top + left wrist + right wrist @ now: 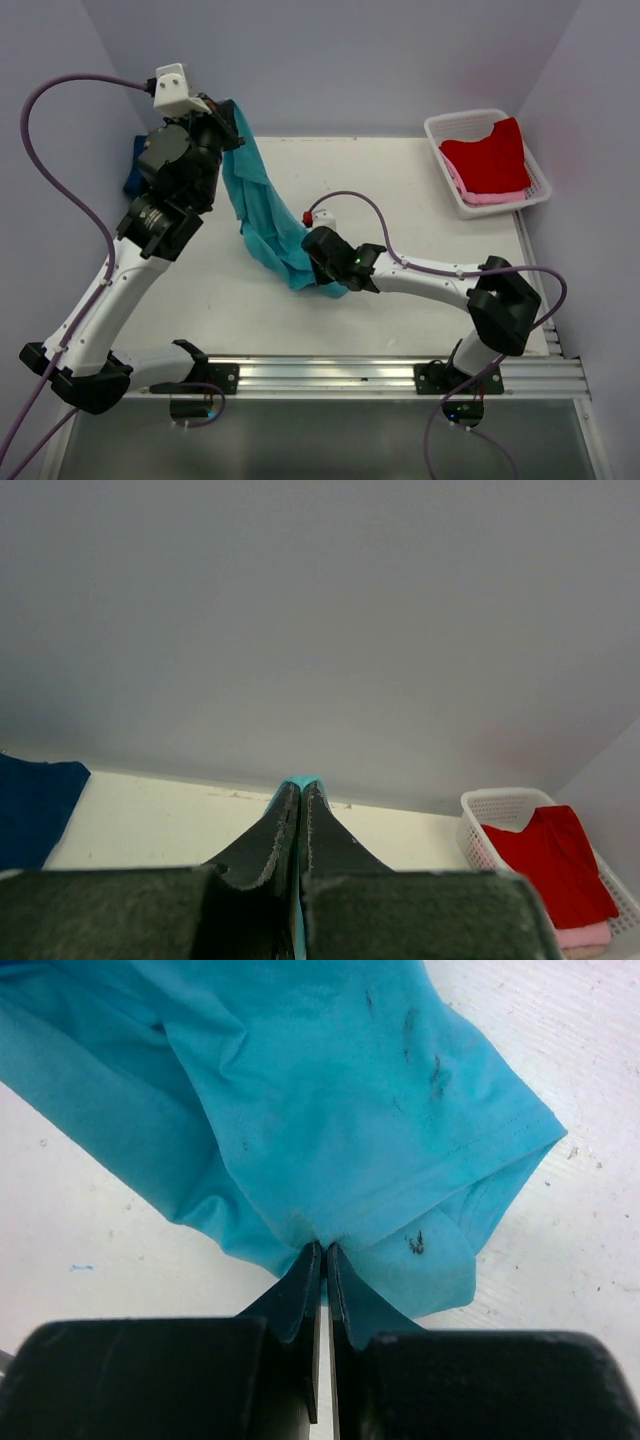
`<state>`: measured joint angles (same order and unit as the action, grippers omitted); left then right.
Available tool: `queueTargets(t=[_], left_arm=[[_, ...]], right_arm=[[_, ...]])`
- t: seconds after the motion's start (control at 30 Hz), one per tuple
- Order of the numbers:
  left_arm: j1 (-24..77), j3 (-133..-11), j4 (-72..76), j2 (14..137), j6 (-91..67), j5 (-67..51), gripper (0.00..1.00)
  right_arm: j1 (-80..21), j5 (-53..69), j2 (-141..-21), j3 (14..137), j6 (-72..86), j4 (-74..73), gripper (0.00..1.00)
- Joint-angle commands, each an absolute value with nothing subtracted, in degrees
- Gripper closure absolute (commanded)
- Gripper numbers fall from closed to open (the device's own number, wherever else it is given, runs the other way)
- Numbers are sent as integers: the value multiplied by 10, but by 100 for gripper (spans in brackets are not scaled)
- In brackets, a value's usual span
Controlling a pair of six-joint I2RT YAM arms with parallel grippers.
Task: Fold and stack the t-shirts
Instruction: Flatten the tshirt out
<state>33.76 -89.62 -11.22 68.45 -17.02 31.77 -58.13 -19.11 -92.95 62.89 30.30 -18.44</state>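
Observation:
A turquoise t-shirt (262, 205) hangs in a long twisted drape from my raised left gripper (232, 122) down to the table. In the left wrist view that gripper (300, 786) is shut on a thin edge of the cloth, and a turquoise sliver shows between the jaws. My right gripper (318, 272) is shut on the shirt's lower end near the table. In the right wrist view the right gripper (323, 1248) pinches a fold of the turquoise t-shirt (330, 1090) beside a sleeve hem. A navy t-shirt (134, 172) lies at the back left, partly hidden by the left arm.
A white slotted basket (442, 132) stands at the back right. It holds a folded red t-shirt (490, 155) lying on a pink one (482, 196). The walls close in the table at the back and on both sides. A metal rail (330, 375) runs along the near edge.

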Motion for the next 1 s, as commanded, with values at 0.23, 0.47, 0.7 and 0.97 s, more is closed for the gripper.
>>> queueTargets(t=[0.23, 0.47, 0.7, 0.97], left_arm=[[336, -894, -74, 664, -178, 323, 100], [336, -890, -74, 660, -180, 322, 100], [336, -886, -75, 660, -182, 319, 100], [335, -884, -73, 664, -184, 317, 100]], right_arm=[[-584, -200, -961, 649, 300, -189, 91], [-584, -168, -1016, 657, 308, -164, 89], [-584, -136, -1056, 669, 311, -142, 81], [-584, -127, -1067, 692, 304, -144, 74]])
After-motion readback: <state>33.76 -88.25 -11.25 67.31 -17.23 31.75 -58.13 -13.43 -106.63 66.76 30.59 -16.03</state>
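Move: The right gripper has the lower part of the turquoise t-shirt pinched, raised over its landing spot on the table, which is about 8 cm below it and 1 cm to its left, level fore and aft. The shirt's free corner lies some 6 cm to the right, level with the hand and about 8 cm down. From the left gripper, holding the shirt's top end high up, that landing spot is roughly 10 cm back, 15 cm right and 48 cm below. Lower the right gripper about 8 cm towards the table with the shirt's lower part, easing its fingers from shut to about a quarter open on the way and tipping them slightly steeper. Once down, edge about 2 cm left with a slight rise, tips still at the cloth. Keep the left gripper shut on the shirt's top end, practically still. ##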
